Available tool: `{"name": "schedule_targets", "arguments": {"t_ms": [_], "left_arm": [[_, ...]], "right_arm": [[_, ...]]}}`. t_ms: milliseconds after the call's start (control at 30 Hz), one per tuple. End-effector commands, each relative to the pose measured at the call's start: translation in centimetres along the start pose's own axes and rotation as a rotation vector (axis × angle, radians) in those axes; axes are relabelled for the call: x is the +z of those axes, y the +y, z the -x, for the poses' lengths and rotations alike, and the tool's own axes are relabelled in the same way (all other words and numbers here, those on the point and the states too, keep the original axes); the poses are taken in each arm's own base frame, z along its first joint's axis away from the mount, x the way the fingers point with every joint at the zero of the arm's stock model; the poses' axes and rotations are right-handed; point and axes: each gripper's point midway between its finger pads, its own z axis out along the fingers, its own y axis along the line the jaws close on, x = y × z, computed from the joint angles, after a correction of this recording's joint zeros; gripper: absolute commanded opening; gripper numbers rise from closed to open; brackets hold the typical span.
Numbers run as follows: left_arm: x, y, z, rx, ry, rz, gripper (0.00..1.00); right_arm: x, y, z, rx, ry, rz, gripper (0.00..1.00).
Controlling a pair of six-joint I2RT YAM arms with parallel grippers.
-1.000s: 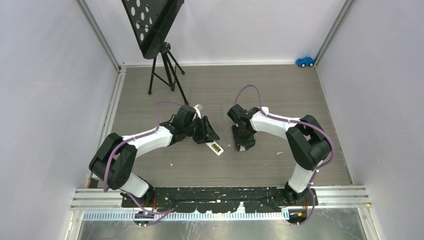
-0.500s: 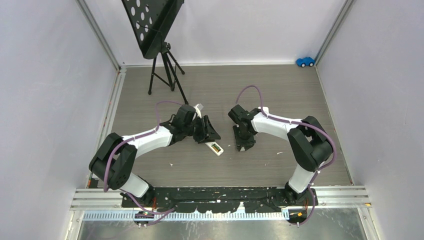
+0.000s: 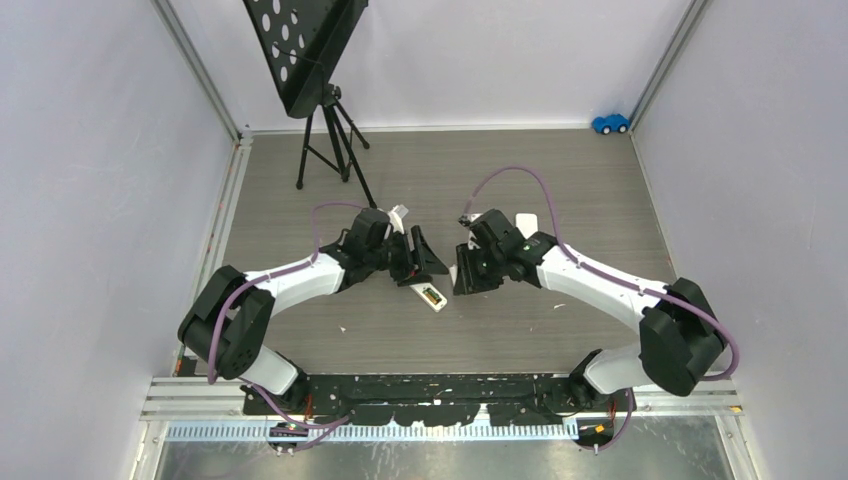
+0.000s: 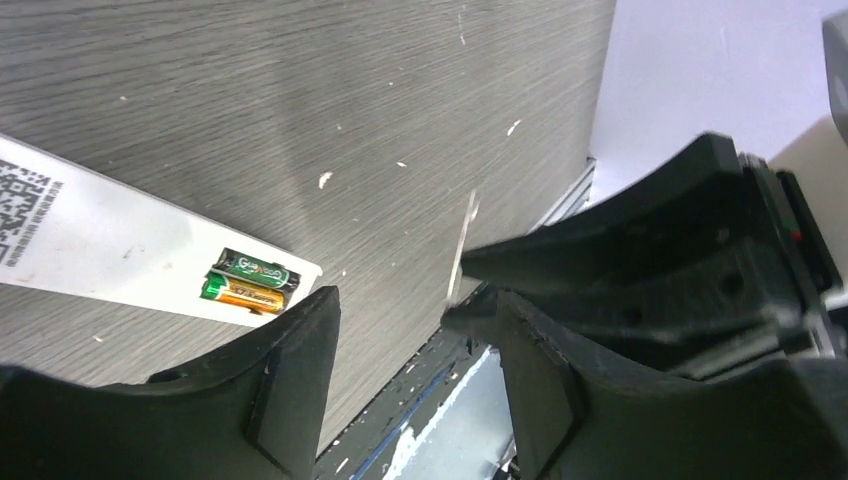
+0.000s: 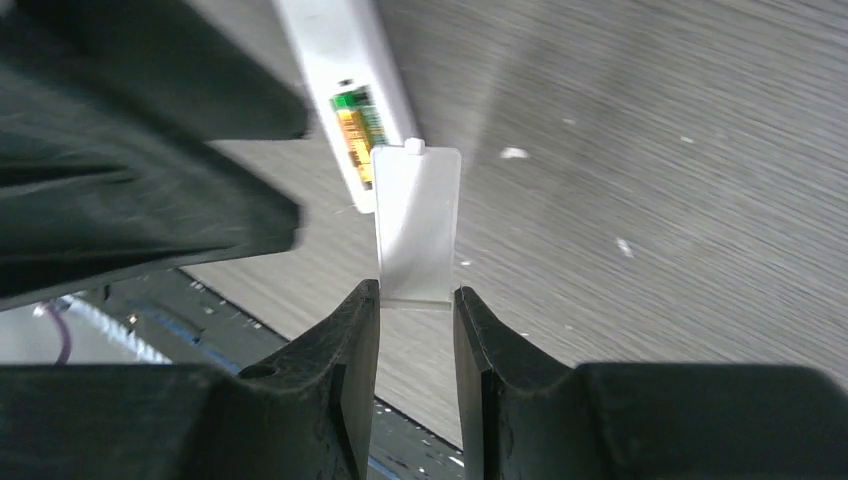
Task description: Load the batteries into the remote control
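The white remote control lies back-up on the table with its battery bay open. Two batteries sit side by side in it, one green, one orange-gold; the right wrist view shows those batteries too. My left gripper hovers over the remote's far part, open, with nothing between its fingers. From the right, my right gripper is shut on a thin white battery cover. The cover's tabbed end hangs just beside the open bay.
A black music stand on a tripod stands at the back left. A small blue toy car sits in the back right corner. White walls close in both sides, and a metal rail runs along the near edge.
My right arm has swung left and lifted the white cover over to the remote's open end. The left gripper's jaws have spread wider above the remote.
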Motion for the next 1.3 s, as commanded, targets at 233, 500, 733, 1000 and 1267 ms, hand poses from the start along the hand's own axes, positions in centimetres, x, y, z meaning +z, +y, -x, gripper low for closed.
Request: {"name": "schedule_targets", "arguments": {"t_ms": [233, 500, 733, 1000, 1267], "left_arm": [[-1.4, -2.8, 0.7, 0.023, -0.033, -0.096, 0.52], [-1.5, -2.0, 0.1, 0.009, -0.013, -0.07, 0.3], [-1.5, -2.5, -0.1, 0.014, 0.007, -0.087, 0.0], [-3.0, -0.6, 0.2, -0.115, 0.023, 0.089, 0.0], [-6.3, -1.0, 0.4, -0.412, 0.06, 0.193, 0.0]], "right_arm": [[-1.1, 5.8, 1.1, -0.14, -0.063, 0.181, 0.26], [-1.2, 6.5, 2.1, -0.139, -0.092, 0.195, 0.26], [-1.3, 6.4, 3.0, -0.159, -0.127, 0.177, 0.38], [-4.4, 6.1, 4.3, -0.256, -0.279, 0.131, 0.69], [-7.1, 11.3, 3.6, -0.659, -0.535, 0.228, 0.67]]}}
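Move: The battery cover is held in the right fingers, about 4 cm to the right of the left hand point, 1 cm back and 2 cm lower. From the right hand, the left fingertips it is taken to lie some 5 cm left, 3 cm ahead and 2 cm up. The remote's battery bay lies roughly 5 cm left, 3 cm back and 7 cm below; the white slab on the table, about 14 cm right, 12 cm ahead and 7 cm below. The battery cover, still pinched by the right hand, is carried about 4 cm left, slightly up and back, into the gap between the left fingers, which rise 1–2 cm and then shut on it. The right fingers open and let go, then back off upward some 6 cm, tilting tips-up; the left hand keeps its pinch and swings about 3 cm left, tipping down. ##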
